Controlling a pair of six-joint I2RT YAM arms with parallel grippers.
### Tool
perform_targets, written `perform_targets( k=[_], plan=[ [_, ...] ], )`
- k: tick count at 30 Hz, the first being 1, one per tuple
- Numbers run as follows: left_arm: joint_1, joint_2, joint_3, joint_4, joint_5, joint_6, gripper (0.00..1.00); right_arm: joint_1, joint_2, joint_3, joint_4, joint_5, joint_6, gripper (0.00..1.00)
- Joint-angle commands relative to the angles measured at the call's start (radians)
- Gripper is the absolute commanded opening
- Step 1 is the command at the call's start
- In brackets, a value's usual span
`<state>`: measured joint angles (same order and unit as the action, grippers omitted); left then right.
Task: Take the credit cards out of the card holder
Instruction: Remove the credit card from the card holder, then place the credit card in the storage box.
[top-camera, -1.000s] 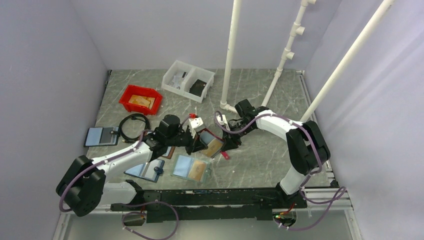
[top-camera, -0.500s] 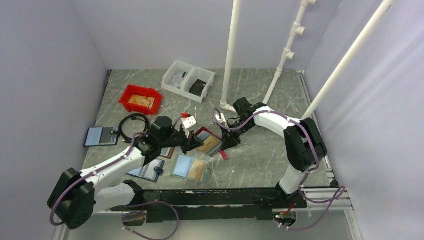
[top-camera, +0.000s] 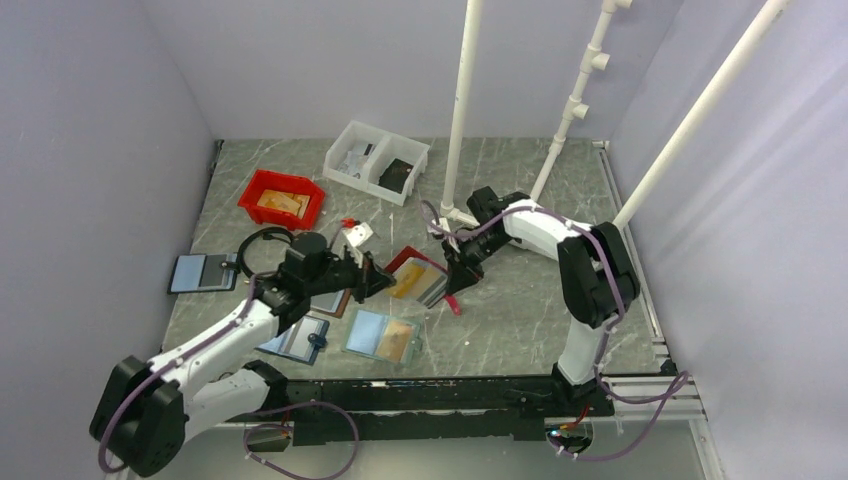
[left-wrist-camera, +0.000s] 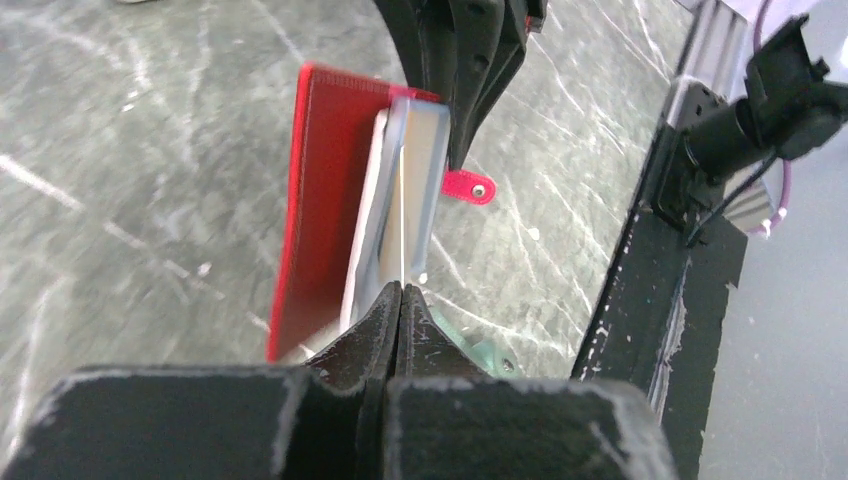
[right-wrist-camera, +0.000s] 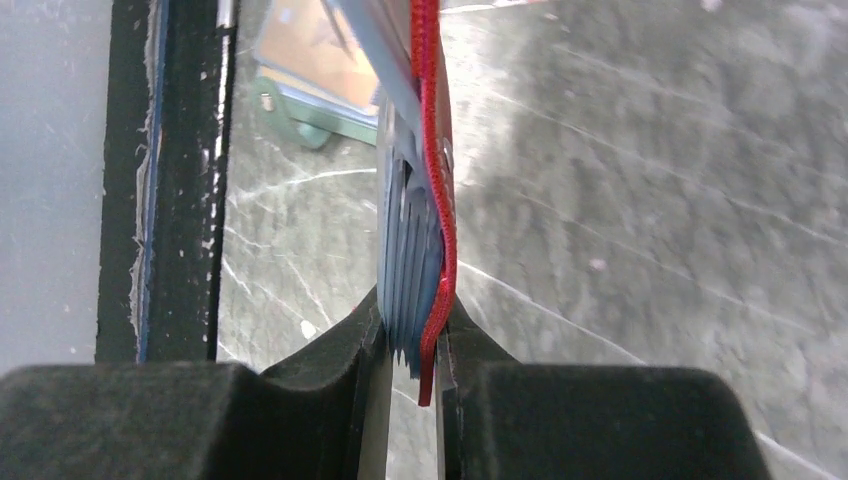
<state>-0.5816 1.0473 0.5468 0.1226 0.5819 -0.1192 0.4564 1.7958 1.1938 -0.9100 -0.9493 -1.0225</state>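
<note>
The red card holder (top-camera: 418, 279) hangs tilted above the table between both grippers. My right gripper (top-camera: 459, 276) is shut on its right end; the right wrist view shows the red cover (right-wrist-camera: 430, 110) and blue-grey pockets pinched in my right gripper (right-wrist-camera: 412, 320). My left gripper (top-camera: 372, 272) is at the holder's left end. In the left wrist view my left gripper (left-wrist-camera: 401, 288) is shut on the thin edge of a credit card (left-wrist-camera: 402, 225) that runs up into the card holder (left-wrist-camera: 325, 200). A tan-orange card face (top-camera: 405, 284) shows inside. The pink tab (left-wrist-camera: 470, 187) hangs below.
A teal holder with an orange card (top-camera: 382, 336) lies near the front, a blue-grey holder (top-camera: 298, 338) to its left, and another holder (top-camera: 203, 272) at far left. A red bin (top-camera: 282, 198), white bin (top-camera: 376, 162), black cable (top-camera: 262, 250) and white pipes (top-camera: 462, 110) stand behind.
My right gripper has closed on the holder's right end. My left arm has drawn back to the left, still shut, and the holder has shifted slightly towards the back.
</note>
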Motion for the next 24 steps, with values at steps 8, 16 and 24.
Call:
perform_targets(
  k=[8, 16, 24],
  plan=[
    [0.231, -0.194, -0.101, -0.015, -0.032, -0.341, 0.0, -0.07, 0.162, 0.159, -0.101, 0.092, 0.211, 0.11],
    [0.524, -0.021, -0.058, 0.073, 0.068, -0.611, 0.0, -0.07, 0.137, 0.124, 0.008, 0.221, 0.347, 0.4],
    [0.705, 0.193, 0.103, 0.097, -0.003, -0.821, 0.0, -0.072, 0.099, 0.1, 0.06, 0.342, 0.379, 0.47]
  ],
)
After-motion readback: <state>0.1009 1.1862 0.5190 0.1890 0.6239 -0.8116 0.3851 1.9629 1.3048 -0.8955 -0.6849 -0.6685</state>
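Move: The red bin lies about 23 cm ahead of the left hand, 26 cm to its left and 11 cm below; the brown card holder is level with that hand, 17 cm left, and the coiled cable 10 cm ahead and 29 cm left, both near table height. The right hand's set-down spot is about 5 cm ahead, 4 cm left and 6 cm below; from that hand, the green card holder is 11 cm back and 15 cm left, also 6 cm lower. Keep the credit card pinched in the shut left fingers and sweep it left and forward, about 20 cm, away from the red card holder and towards the red bin, turning counter-clockwise some 50 degrees. Meanwhile bring the right gripper a little forward, then down about 5 cm and slightly right, lowering the card holder to the table and opening the fingers to let go. ##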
